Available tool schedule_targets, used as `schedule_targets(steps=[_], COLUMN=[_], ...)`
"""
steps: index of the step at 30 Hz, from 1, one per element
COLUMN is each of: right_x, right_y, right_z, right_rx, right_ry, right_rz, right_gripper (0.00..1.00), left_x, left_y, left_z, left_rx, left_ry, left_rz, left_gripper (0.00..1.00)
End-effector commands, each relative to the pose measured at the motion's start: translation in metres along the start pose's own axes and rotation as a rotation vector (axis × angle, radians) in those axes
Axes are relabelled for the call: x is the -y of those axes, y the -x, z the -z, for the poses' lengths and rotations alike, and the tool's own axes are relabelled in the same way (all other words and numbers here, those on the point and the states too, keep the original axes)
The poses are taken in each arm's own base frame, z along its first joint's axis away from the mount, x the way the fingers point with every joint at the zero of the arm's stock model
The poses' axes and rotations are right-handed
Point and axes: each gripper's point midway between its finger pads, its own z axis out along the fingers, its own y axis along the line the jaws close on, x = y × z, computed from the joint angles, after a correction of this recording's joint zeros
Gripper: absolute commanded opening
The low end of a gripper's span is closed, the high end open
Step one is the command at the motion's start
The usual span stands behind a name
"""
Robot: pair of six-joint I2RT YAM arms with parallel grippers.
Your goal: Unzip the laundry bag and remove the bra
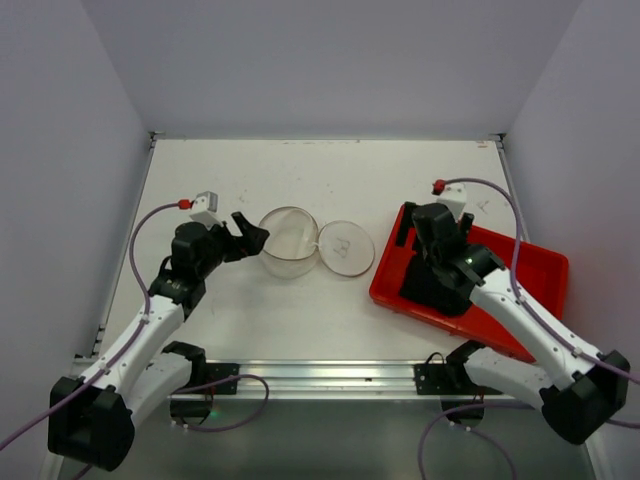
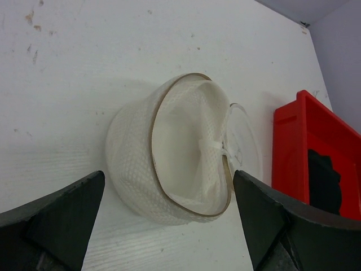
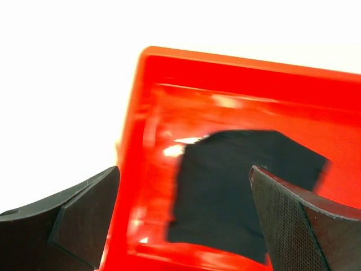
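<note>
The laundry bag [image 1: 290, 243] lies unzipped on the table, its deep white mesh half standing upright and the flat half [image 1: 346, 248] spread to the right. In the left wrist view the laundry bag [image 2: 169, 152] shows an empty inside. My left gripper [image 1: 252, 232] is open just left of the bag, its jaws [image 2: 168, 183] wide on either side of the near rim without touching it. The black bra [image 3: 237, 192] lies in the red tray [image 3: 152, 113]. My right gripper [image 3: 185, 172] hangs open above it, holding nothing.
The red tray [image 1: 540, 270] sits tilted at the right of the table, under my right gripper [image 1: 418, 232]; the left wrist view shows the red tray [image 2: 293, 147] with the bra [image 2: 324, 180] inside. Grey walls close the table on three sides.
</note>
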Motion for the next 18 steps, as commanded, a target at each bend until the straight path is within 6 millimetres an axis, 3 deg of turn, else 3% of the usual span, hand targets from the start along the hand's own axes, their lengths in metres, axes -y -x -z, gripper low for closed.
schedule_targets(steps=[1, 2, 3, 5, 6, 9, 13, 14, 15, 16, 18], right_x=[-0.066, -0.082, -0.103, -0.127, -0.150, -0.187, -0.205, -0.206, -0.201, -0.197, -0.189], right_y=[0.014, 0.012, 0.023, 0.031, 0.036, 0.038, 0.027, 0.025, 0.008, 0.020, 0.016], right_z=[-0.002, -0.001, 0.007, 0.018, 0.034, 0.066, 0.085, 0.084, 0.075, 0.072, 0.064], right_rx=[-0.051, -0.075, -0.042, -0.021, 0.017, 0.081, 0.088, 0.100, 0.094, 0.154, 0.158], right_ry=[0.233, 0.290, 0.357, 0.418, 0.453, 0.535, 0.708, 0.724, 0.716, 0.688, 0.638], right_rz=[0.044, 0.053, 0.047, 0.059, 0.093, 0.144, 0.042, 0.027, 0.040, -0.024, -0.039], right_gripper=[0.99, 0.99, 0.99, 0.99, 0.99, 0.99, 0.99, 0.99, 0.99, 0.99, 0.99], left_x=[0.019, 0.021, 0.023, 0.029, 0.033, 0.046, 0.067, 0.068, 0.070, 0.071, 0.070], left_y=[0.010, 0.012, 0.013, 0.010, 0.012, 0.012, 0.011, 0.012, 0.014, 0.018, 0.028], left_z=[0.003, 0.004, 0.007, 0.009, 0.011, 0.014, 0.022, 0.024, 0.027, 0.032, 0.040], left_rx=[0.038, 0.046, 0.057, 0.073, 0.087, 0.087, 0.090, 0.098, 0.109, 0.134, 0.195], left_ry=[-0.098, -0.105, -0.106, -0.102, -0.110, -0.148, -0.258, -0.261, -0.266, -0.272, -0.267], left_rz=[-0.055, -0.074, -0.085, -0.123, -0.146, -0.175, -0.198, -0.198, -0.202, -0.204, -0.213], left_gripper=[1.00, 1.00, 1.00, 1.00, 1.00, 1.00, 0.99, 0.99, 1.00, 1.00, 1.00])
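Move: The open laundry bag stands about 34 cm to the right hand's left and 5 cm ahead, its middle some 14 cm below; its unzipped lid lies nearer, roughly 19 cm left, 6 cm ahead and 19 cm down. The bra lies on the red bin's floor, almost straight below and 2 cm right; the bin's middle is 10 cm right. From the left hand the bag is about 8 cm right, 5 cm ahead, 11 cm down. Empty and already wide open, the right hand leaves the bra behind and sweeps fast about 20 cm left, out over the bin's left rim towards the laundry bag, rising some 4 cm late in the swing, turning about 35 degrees counter-clockwise and rolling its left side up a little. The left hand, also open and touching nothing, backs up and away from the bag, rising about 4 cm while drifting right and a little back, its fingers tipping up and swinging some 10 degrees clockwise. ##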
